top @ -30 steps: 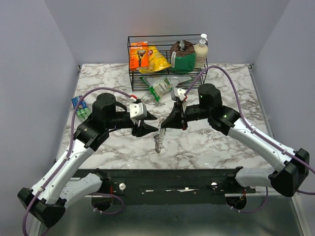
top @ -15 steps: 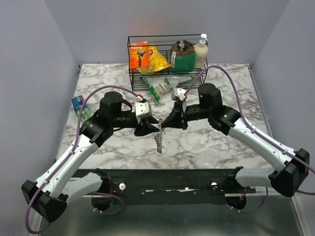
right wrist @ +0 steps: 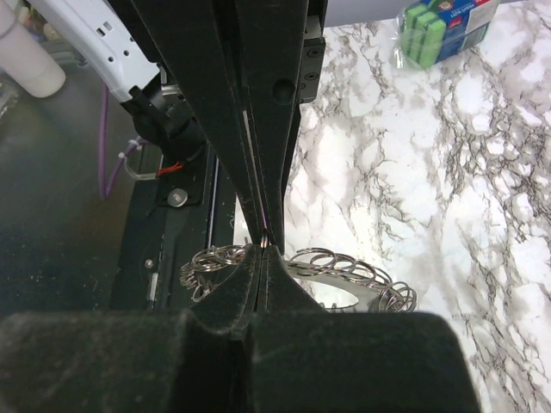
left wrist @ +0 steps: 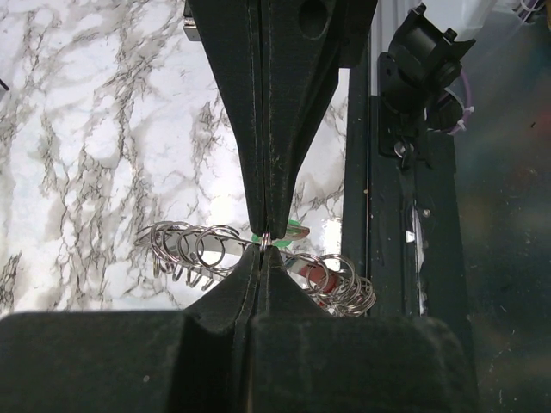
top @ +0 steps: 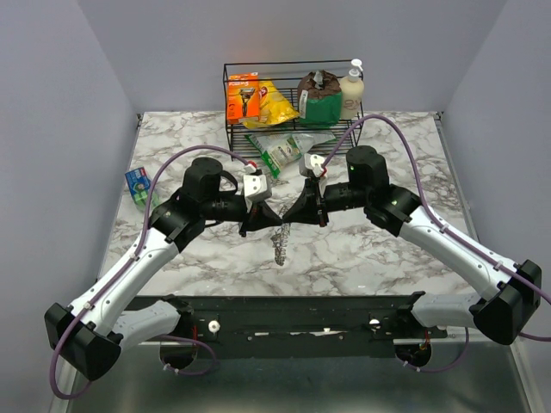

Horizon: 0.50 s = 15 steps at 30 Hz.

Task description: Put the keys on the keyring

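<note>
The keyring (top: 278, 245), a thin silver wire ring strung with several small split rings and keys, hangs above the marble table between my two grippers. My left gripper (top: 272, 223) is shut on the ring's wire (left wrist: 265, 240). My right gripper (top: 289, 221) faces it tip to tip, and is also shut on the wire (right wrist: 263, 248). In the left wrist view small rings (left wrist: 185, 249) fan out on both sides of my left gripper (left wrist: 265, 251), with a green key head (left wrist: 296, 229) behind them. In the right wrist view the rings (right wrist: 344, 267) spread beside my right gripper (right wrist: 263, 255).
A black wire rack (top: 293, 129) at the back holds an orange razor pack, a yellow bag, a green bag and a bottle. A green-and-white packet (top: 277, 151) lies in front of it. A sponge pack (top: 138, 185) sits at the left edge. The black base rail (top: 293, 314) runs along the near edge.
My left gripper has moved right to meet the right gripper and has shut on the keyring's wire. The right arm has stayed still, holding the ring.
</note>
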### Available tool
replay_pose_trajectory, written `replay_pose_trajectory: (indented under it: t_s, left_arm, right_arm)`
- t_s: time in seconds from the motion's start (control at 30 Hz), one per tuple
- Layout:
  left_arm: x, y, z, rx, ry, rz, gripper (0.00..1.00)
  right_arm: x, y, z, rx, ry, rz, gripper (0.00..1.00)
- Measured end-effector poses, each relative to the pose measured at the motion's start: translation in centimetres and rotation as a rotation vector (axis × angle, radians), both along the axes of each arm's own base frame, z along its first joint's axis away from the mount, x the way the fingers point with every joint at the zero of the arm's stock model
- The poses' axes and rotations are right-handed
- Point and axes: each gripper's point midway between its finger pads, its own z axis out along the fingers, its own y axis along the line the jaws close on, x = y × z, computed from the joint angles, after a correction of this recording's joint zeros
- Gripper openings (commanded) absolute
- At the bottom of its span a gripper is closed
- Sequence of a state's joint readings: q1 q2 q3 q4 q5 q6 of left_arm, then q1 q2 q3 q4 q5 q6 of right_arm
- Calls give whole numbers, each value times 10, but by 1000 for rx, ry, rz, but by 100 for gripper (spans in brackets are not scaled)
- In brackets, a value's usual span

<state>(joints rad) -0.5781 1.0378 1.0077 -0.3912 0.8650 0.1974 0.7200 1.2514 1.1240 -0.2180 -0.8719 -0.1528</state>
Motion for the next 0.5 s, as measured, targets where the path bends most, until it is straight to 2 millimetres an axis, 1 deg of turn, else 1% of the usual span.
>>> replay_pose_trajectory:
  t_s: [0.07,0.17,0.2,0.27,0.3,0.37,0.4,0.5]
  left_arm:
    - [0,0,0,0,1,0,0]
    - [0,0,0,-6,1,1,0]
    - [0,-1,0,-10,-2,2,0]
    - [-1,0,-1,-22,-10,5,0]
    - [-1,0,-2,-29,-13,7,0]
    - [-2,0,-3,-45,-17,12,0]
    - [-3,0,-3,-51,-20,13,0]
    - [-4,0,-2,-81,-36,19,0]
  right_arm:
    - [0,0,0,-1,0,-1,3]
    - [1,0,0,-1,1,-4,17]
    - [1,0,0,-1,2,-4,27]
    - [1,0,1,3,1,-4,42]
    - [0,1,3,9,-3,-2,53]
    - [0,2,8,28,-13,-1,63]
    - [0,1,11,39,-22,-1,70]
    - [-4,-2,19,68,-43,-3,74]
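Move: The keyring hangs between both hands' closed tips, its middle some 3 cm below and 2 cm back from each hand. The green key hangs inside it, about 3 cm straight below the left fingertips; the red key lies about 3 cm back and 4 cm below those tips. The right fingers open wide, releasing the keyring, and rise about 2 cm while the left keeps its pinch. ##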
